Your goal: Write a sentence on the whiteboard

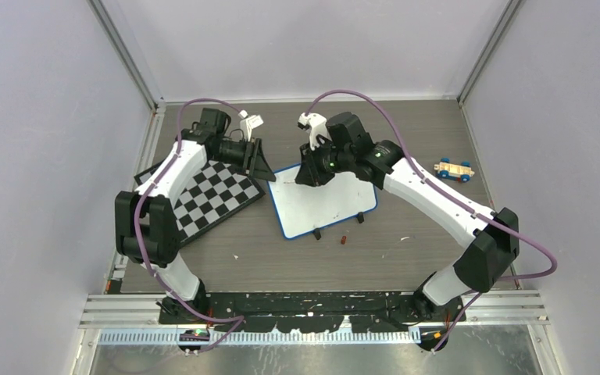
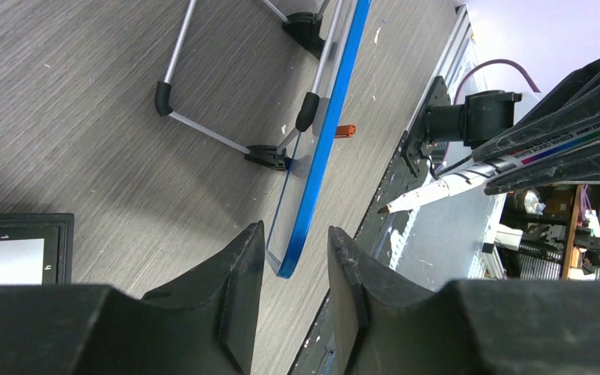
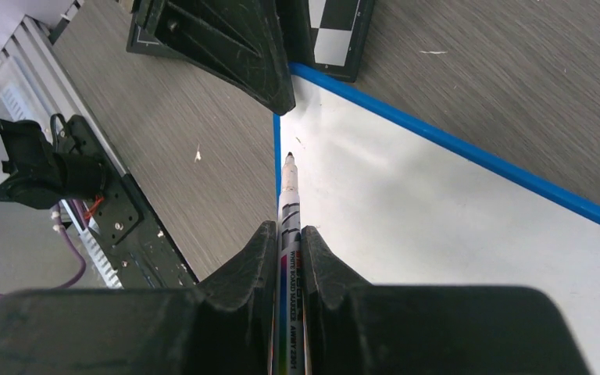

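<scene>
The whiteboard (image 1: 336, 201), white with a blue frame, lies at mid-table. My left gripper (image 1: 264, 168) is at its far-left corner. In the left wrist view the jaws straddle the blue frame (image 2: 312, 195), with a gap on each side, so the gripper (image 2: 297, 234) is open. My right gripper (image 3: 287, 230) is shut on a whiteboard marker (image 3: 289, 199). The marker's tip points at the board's white face (image 3: 437, 226), just inside the frame and close to the left gripper's finger (image 3: 234, 47). The sentence is not in view; the board's face shows plain white.
A black-and-white chessboard (image 1: 211, 199) lies left of the whiteboard, under the left arm. A small reddish marker cap (image 1: 344, 240) sits in front of the board. A wooden toy car (image 1: 454, 170) stands at the far right. The board's wire legs (image 2: 203, 129) show underneath.
</scene>
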`<move>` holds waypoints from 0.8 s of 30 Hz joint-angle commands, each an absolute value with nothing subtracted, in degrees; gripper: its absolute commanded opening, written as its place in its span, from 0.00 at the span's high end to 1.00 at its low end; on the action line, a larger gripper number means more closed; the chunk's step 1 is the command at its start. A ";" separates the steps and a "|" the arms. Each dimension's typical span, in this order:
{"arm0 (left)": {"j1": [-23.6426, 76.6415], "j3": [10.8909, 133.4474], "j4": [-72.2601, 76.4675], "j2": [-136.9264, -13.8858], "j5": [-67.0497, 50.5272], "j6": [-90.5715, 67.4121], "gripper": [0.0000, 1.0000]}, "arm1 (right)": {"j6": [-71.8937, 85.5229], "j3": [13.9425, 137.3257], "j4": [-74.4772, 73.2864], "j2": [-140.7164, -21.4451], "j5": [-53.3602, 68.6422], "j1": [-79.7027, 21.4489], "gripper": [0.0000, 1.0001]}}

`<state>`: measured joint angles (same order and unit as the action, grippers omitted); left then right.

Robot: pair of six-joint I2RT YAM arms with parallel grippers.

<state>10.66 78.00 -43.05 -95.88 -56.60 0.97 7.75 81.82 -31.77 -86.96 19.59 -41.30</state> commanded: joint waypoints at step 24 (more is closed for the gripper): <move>11.16 79.62 -41.54 -95.83 -53.91 2.49 1.00 | 13.19 85.26 -27.77 -90.20 17.14 -42.35 1.00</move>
<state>11.07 78.22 -41.98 -96.05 -56.14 2.15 12.67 83.37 -30.41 -90.19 18.52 -41.91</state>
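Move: The whiteboard's upper left corner sits between the left fingertips, barely 1 cm to the right of the hand point; the chessboard's middle is about 15 cm left, 4 cm back and 18 cm below. From the right hand, the bare board patch for the marker lies about 5 cm left, 2 cm ahead and 4 cm down, the gripped corner about 8 cm left, 3 cm ahead and 5 cm down. The left hand stays almost in place while its fingers close from not quite half open to nearly shut, pinching the whiteboard's upper left corner to steady it. The right hand keeps its grip on the marker and eases about 1.5 cm left, with some 1 cm forward and a slight sink, taking the tip along the board's face towards that pinched corner. ##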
